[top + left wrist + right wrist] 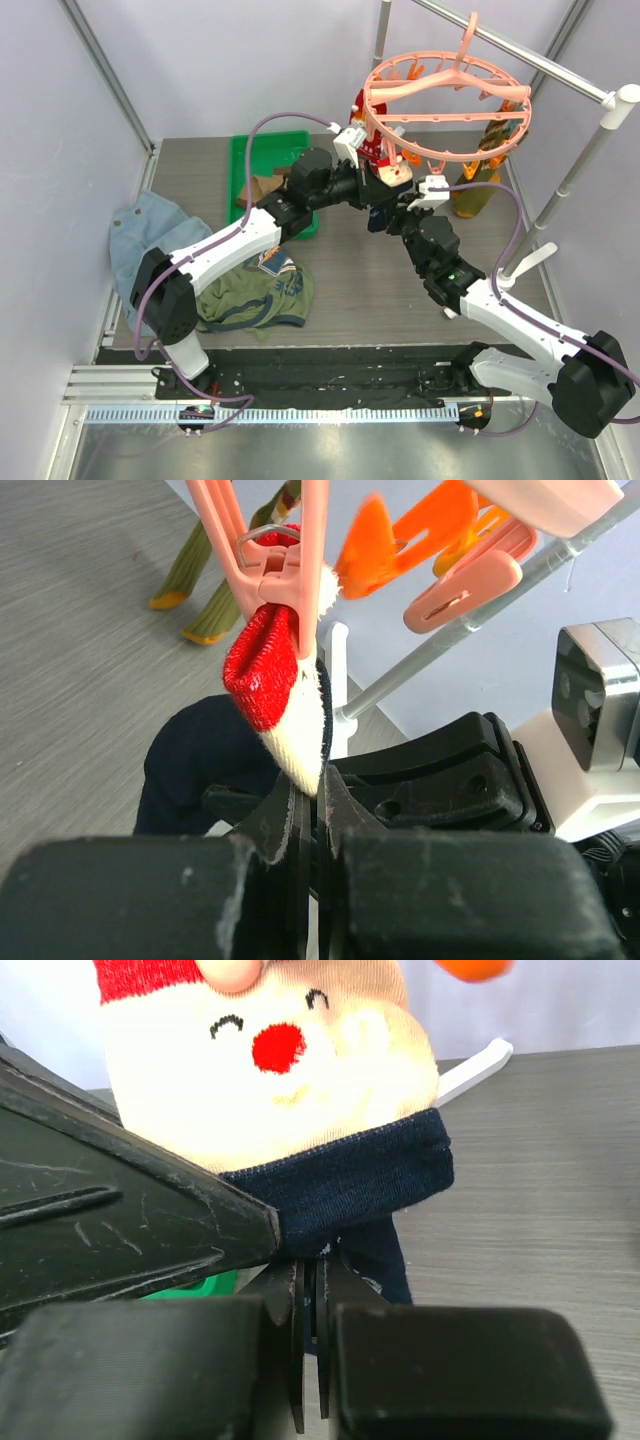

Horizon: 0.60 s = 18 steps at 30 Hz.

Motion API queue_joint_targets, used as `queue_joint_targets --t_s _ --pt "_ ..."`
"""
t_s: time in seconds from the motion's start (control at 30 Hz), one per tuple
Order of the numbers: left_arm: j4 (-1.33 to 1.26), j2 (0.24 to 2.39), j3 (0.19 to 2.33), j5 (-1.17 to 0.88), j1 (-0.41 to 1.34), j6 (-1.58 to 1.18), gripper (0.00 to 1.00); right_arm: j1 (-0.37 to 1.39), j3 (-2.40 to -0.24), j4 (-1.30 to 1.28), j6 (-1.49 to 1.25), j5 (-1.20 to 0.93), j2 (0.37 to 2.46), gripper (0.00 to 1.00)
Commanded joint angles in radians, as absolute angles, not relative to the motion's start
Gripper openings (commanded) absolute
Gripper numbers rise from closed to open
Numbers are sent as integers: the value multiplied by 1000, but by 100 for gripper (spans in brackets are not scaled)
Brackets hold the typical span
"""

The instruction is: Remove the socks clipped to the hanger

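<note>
The salmon-pink ring hanger hangs by its hook from the rail at the back right. A sock with a red cuff, a cream snowman face and a navy band hangs from a pink clip. My left gripper is shut on the cream edge of this sock, just below the clip. My right gripper is shut on the navy band of the same sock. From above, both grippers, left and right, meet under the ring. An olive sock with orange stripes hangs at the ring's right side.
A green tray at the back left holds a brown sock. A pale blue denim garment and an olive T-shirt lie at the left, a navy patterned sock on the shirt. The white rail stand's post rises at the right.
</note>
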State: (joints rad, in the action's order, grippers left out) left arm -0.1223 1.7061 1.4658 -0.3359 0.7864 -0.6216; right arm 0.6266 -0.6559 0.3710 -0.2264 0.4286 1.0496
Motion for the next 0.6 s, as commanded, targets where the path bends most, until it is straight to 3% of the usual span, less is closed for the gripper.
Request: queue_joint_targets --t_s 0.0,0.17,0.2,0.27,0.3,0.47,0.57 --pt "-156 1677 1511 -341 793 -643 0 629 -640 473 -218 468 1028 1" --pt "-140 1672 1508 -315 793 -623 4 630 -626 431 -218 442 982 1" --pt "-129 1674 1520 -307 793 -618 15 629 -621 422 -213 419 964 1" --pt "-80 1681 1543 -304 793 -597 24 630 -612 400 -206 390 945 1" --pt "-62 1684 1574 -290 793 -588 35 629 -600 400 -203 373 928 1" --pt "21 1687 1635 -249 793 -546 57 629 -604 359 -189 321 919 1" --pt "49 1677 1669 -210 793 -511 66 629 -618 331 -202 304 907 1"
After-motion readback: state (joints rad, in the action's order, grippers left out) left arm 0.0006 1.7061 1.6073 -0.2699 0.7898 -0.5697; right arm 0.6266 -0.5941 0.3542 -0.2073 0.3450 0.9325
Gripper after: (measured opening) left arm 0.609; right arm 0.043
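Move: The left hand already pinches the cream edge of the Santa-faced sock, whose pink clip sits about 2 cm ahead, 4 cm to its right and 5 cm above. From the right hand, already shut on the sock's navy part, that clip is some 2 cm ahead, 2 cm left and 8 cm up; an orange clip is level ahead, 4 cm right and 9 cm up. The left fingers open, letting go of the sock, and rise about 4 cm; the right keeps pinching, drawing back about 2 cm. ##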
